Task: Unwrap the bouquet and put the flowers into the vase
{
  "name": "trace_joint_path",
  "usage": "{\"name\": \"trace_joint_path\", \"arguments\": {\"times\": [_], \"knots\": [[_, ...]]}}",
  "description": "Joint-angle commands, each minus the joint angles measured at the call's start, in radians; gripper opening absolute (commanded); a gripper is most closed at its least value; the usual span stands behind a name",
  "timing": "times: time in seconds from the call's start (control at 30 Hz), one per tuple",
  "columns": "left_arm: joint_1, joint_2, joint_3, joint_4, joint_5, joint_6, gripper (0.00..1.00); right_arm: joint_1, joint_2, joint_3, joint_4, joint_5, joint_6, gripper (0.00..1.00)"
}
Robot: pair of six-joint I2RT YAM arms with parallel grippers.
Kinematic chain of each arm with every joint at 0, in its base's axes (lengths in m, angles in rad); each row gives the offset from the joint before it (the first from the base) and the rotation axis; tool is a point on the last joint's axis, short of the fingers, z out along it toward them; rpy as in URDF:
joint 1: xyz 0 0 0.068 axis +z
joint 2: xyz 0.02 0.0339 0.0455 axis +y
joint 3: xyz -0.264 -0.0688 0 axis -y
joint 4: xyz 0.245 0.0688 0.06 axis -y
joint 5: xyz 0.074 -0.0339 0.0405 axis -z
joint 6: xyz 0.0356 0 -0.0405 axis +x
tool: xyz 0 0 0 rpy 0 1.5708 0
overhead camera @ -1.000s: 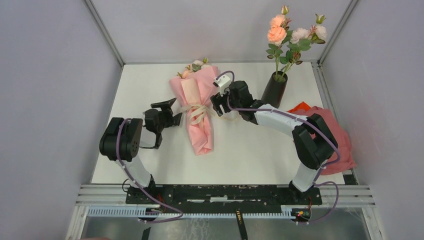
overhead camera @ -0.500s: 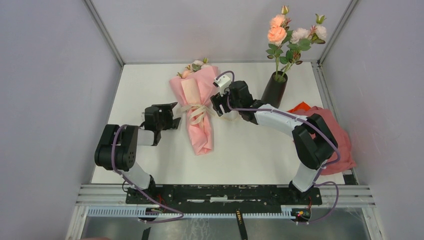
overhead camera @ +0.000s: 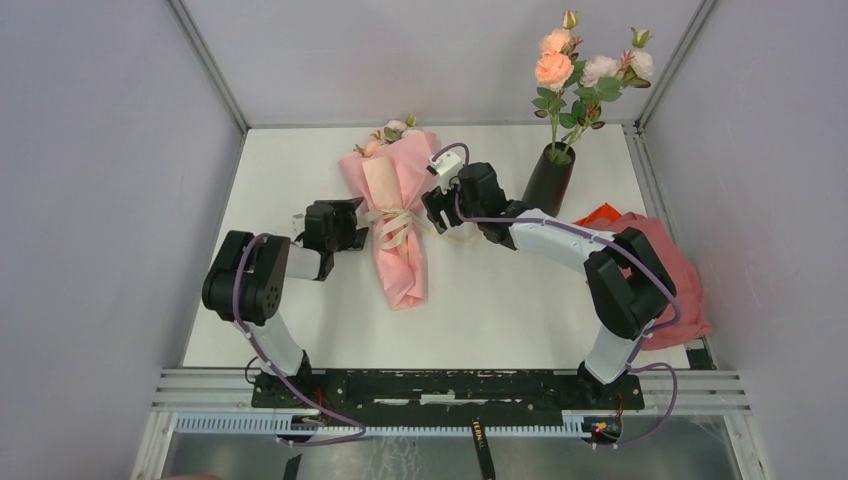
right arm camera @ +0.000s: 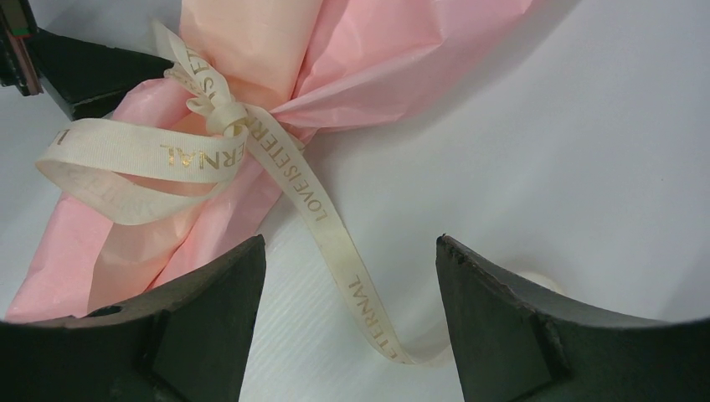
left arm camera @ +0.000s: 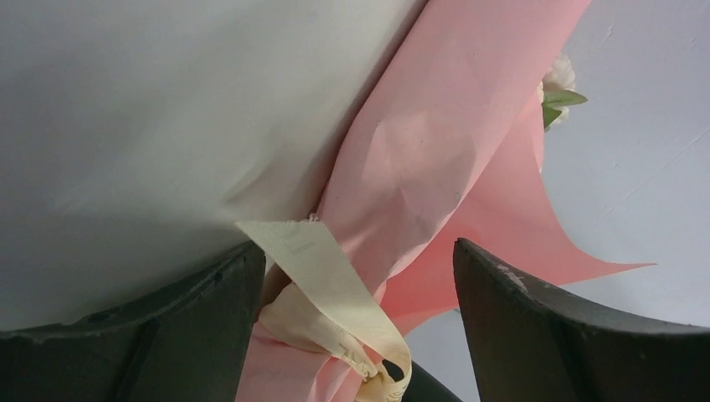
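The bouquet (overhead camera: 398,235) lies on the white table, a light pink paper cone tied with a cream ribbon bow (overhead camera: 390,222), small roses (overhead camera: 395,130) at its far end. My left gripper (overhead camera: 352,225) is open at the bouquet's left side; in the left wrist view the gripper (left arm camera: 356,244) has a ribbon tail (left arm camera: 322,276) and pink paper (left arm camera: 419,159) between its fingers. My right gripper (overhead camera: 433,212) is open at the bouquet's right; in its wrist view the gripper (right arm camera: 349,241) straddles a ribbon tail (right arm camera: 335,243) lying flat on the table. The black vase (overhead camera: 549,180) holds several flowers (overhead camera: 575,68).
A darker pink-red cloth (overhead camera: 665,270) with an orange piece (overhead camera: 600,213) lies at the right edge, behind the right arm. Grey walls enclose the table (overhead camera: 500,300) on three sides. The left gripper's fingers (right arm camera: 84,75) show beyond the bow knot (right arm camera: 222,113).
The left gripper has moved right and slightly back, up to the bouquet's ribbon. The right arm and the bouquet have stayed still.
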Motion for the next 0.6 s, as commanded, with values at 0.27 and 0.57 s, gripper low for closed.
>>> {"name": "trace_joint_path", "arguments": {"times": [0.27, 0.57], "knots": [[-0.019, 0.062, -0.021, 0.081, -0.11, -0.014, 0.73, -0.005, -0.052, -0.017, 0.026, 0.02, -0.012, 0.8], [-0.017, 0.037, -0.017, 0.097, -0.115, 0.026, 0.31, -0.006, -0.054, -0.02, 0.027, 0.009, -0.007, 0.8]]}}
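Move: Just in front of the left hand's open fingers lies the free end of the ribbon tail, about 1 cm ahead, 2 cm right and 1 cm below. The ribbon knot on the bouquet is some 6 cm to the hand's right and 1 cm ahead, the hanging ribbon loop about 6 cm right and 3 cm back; the flower heads are roughly 17 cm ahead and 5 cm right. From the right hand that tail end lies some 12 cm left, about level fore and aft, and 9 cm lower. Nudging forward and right by about 1 cm each with the fingers wide, the left hand brings the ribbon tail between its pads, then reverses, sinking about 1.5 cm and drifting as far back to the left as the fingers close to about a third open around the tail near its end. ##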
